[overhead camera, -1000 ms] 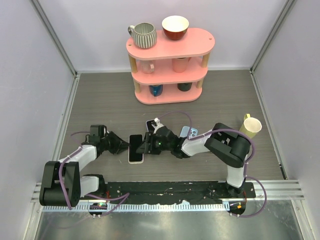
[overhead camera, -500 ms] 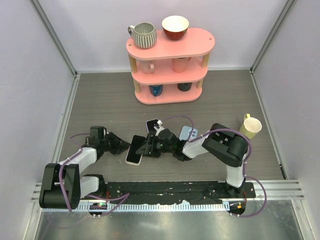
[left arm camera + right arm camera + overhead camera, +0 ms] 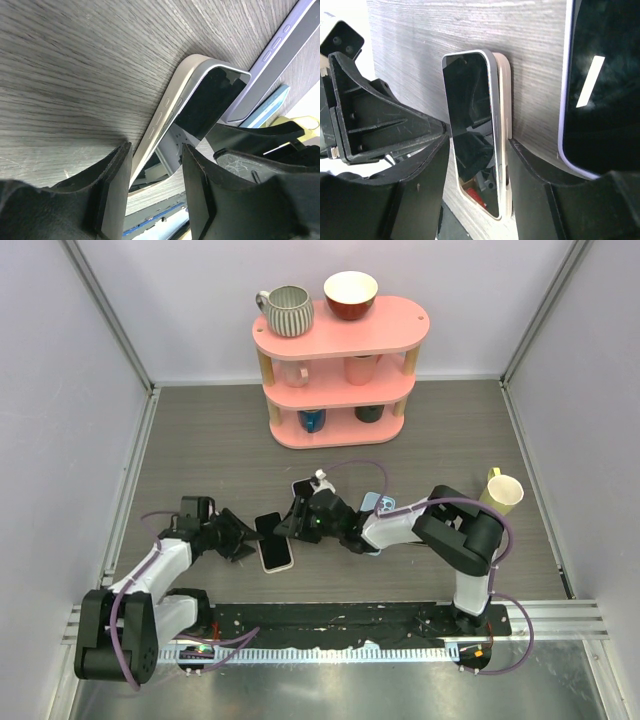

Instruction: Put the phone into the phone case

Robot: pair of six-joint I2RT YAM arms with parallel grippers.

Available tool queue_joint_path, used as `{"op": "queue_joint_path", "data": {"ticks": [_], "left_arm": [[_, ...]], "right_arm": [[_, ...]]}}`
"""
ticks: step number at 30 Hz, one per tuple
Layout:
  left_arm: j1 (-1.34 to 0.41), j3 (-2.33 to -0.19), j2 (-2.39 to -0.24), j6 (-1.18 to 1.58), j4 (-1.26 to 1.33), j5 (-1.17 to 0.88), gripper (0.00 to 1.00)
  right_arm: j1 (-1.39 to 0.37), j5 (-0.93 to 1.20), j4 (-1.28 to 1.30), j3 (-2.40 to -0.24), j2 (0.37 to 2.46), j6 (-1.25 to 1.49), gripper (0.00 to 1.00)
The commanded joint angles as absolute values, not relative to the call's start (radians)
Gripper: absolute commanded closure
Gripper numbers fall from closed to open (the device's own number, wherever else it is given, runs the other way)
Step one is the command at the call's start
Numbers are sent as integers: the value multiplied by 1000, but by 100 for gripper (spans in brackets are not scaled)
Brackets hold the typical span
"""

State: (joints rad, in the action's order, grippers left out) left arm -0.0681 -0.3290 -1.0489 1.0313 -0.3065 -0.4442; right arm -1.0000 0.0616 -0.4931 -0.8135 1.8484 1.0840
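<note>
The phone (image 3: 273, 540), black screen up, lies on the table in a cream phone case. In the right wrist view the phone (image 3: 470, 100) sits in the case (image 3: 504, 100) with its right long edge raised out of it. My right gripper (image 3: 479, 140) straddles the phone's near end, with a finger against each side. It is at the phone's upper right in the top view (image 3: 292, 524). My left gripper (image 3: 246, 538) is at the phone's left edge. In its wrist view the left gripper (image 3: 157, 146) is open, with the cased phone's (image 3: 170, 105) long edge between the tips.
A second phone with a lavender rim (image 3: 600, 85) lies just beyond, partly under the right arm (image 3: 305, 487). A light blue case (image 3: 375, 503) lies to the right and a yellow mug (image 3: 503, 492) further right. A pink shelf (image 3: 340, 390) holding mugs and a bowl stands at the back.
The phone has swung on the table: upright, then its lower end tipped left, now its lower end tipped right. Both grippers shifted with it, the left one slightly down.
</note>
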Motion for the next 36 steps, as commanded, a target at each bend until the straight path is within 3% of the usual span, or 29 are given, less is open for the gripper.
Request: {"op": "queue_joint_path", "data": {"ticks": [1,5,14,25,36], "left_arm": [[-71,-359,-1078,989,-362,-407,52],[-71,-348,-1111,988,-315,-416,64],[-72,-334,-1147,983,-275,-448,78],[-72,-272,-1172,1080,-164,-540,83],[-74,-250,-1146,1117,-133,-581,84]], "right_arm": [[-1020,-26,-408,-899,1862,986,45],[-1029,-34,-402,-904,1870,962,45],[-1032,41,-494,-844,1856,897,45],[-999,406,-902,-801,1894,953,42],[-966,479,-1165,-770,1924,1132,42]]}}
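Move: The phone lying in the beige case has its middle about 4 cm to the left hand's right, roughly level ahead and a centimetre or so below; from the right hand it is about 3 cm left, 3 cm back and 2 cm down. The purple-cased phone lies around 6 cm ahead and 7 cm to the right of the right hand, and the blue case about 23 cm to its right, roughly level ahead. The phone and beige case get pinched at their left long edge: the left hand sinks just under 1 cm while its half-open fingers close over that rim, then eases about 1 cm right with the grip kept and a slight roll. The right hand stays at the right long side with its fingers open, dips about half a centimetre, then rises about 1 cm as it turns roughly 10 degrees counter-clockwise. ##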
